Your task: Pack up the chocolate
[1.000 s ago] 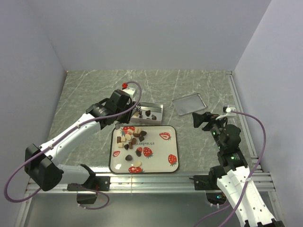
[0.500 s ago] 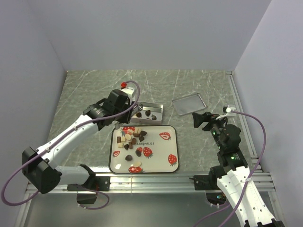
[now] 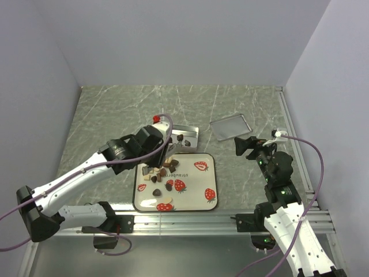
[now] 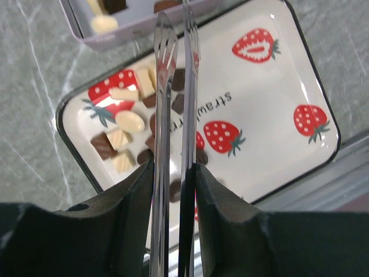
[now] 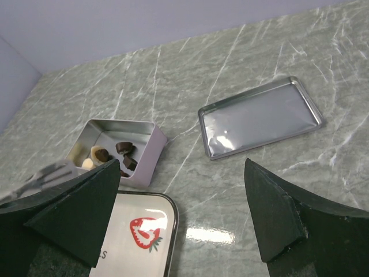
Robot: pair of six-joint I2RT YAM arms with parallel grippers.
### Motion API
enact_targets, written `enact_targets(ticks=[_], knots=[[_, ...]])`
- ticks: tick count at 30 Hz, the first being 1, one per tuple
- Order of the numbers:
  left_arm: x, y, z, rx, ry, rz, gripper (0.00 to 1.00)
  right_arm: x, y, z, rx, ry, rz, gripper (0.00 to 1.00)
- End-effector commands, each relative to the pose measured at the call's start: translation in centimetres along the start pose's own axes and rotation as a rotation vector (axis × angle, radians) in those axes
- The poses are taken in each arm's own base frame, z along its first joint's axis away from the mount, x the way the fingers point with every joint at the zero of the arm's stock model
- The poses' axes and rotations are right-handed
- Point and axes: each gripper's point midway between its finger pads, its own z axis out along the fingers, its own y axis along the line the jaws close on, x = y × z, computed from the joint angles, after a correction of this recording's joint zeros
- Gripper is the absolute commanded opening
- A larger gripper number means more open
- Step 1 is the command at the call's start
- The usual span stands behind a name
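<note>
Chocolate pieces [image 3: 162, 172] in dark brown, light brown and cream lie heaped on the left half of the strawberry-print tray [image 3: 196, 186]. More chocolate pieces [image 5: 113, 154] sit inside the small lilac tin [image 3: 189, 134]. My left gripper [image 3: 154, 144] is shut on metal tongs [image 4: 173, 86], whose arms run forward over the chocolate heap [image 4: 130, 122] on the tray [image 4: 271, 86]. The tong tips stand slightly apart with nothing between them, near the tin's wall [image 4: 109, 36]. My right gripper [image 3: 247, 145] hovers open and empty at the right, above the marble.
The tin's flat metal lid [image 3: 230, 127] lies upside down on the marble behind the right gripper [image 5: 181, 167], and it also shows as a shiny lid [image 5: 259, 118] in the right wrist view. The tin [image 5: 145, 157] stands just behind the tray's far edge [image 5: 151, 231].
The left arm has swung from over the tin back toward the near side, bringing the tongs over the tray's chocolate heap. The right arm has not moved.
</note>
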Motion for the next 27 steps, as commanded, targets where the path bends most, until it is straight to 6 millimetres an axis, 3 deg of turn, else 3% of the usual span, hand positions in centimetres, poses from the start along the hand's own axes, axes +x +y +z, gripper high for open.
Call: enact_targets(ticks=[1, 9, 27], knots=[[1.3, 0.3, -1.6, -0.036, -0.007, -0.064, 0.39, -0.1, -0.2, 0.1, 0.002, -0.017, -0.01, 0.94], [4.4, -0.3, -2.4, -0.053, 0.023, -0.12, 0.39, 0.0, 0.0, 0.3, -0.008, -0.009, -0.008, 0.94], [7.5, -1.1, -1.6, -0.085, 0.097, -0.124, 0.41, 0.1, -0.1, 0.4, -0.006, -0.005, -0.008, 0.94]])
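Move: The left hand holds two metal forks, slightly apart and empty, with their tips near the box's front rim. The dark chocolate at the right end of the cluster on the tray lies about 1 cm ahead of this hand, 4 cm right and 17 below. The white oval chocolate is roughly 2 cm ahead and 3 left, the lone dark chocolate 6 back and 3 right, the box's middle 14 ahead and 7 right. From the right hand the dark chocolate lies some 29 cm left and 5 back. The left hand draws back from the box about 6 to 7 cm, fast at first and then easing, while it sinks some 3 cm and drifts a little to the left, bringing the fork tips from the box's front rim to over the right end of the chocolates on the tray. The wrist swings under 10 degrees counter-clockwise and tips the forks slightly steeper, and the fingers keep their hold with the forks' gap unchanged, the dark chocolate showing between the tips but no touch to be seen. ##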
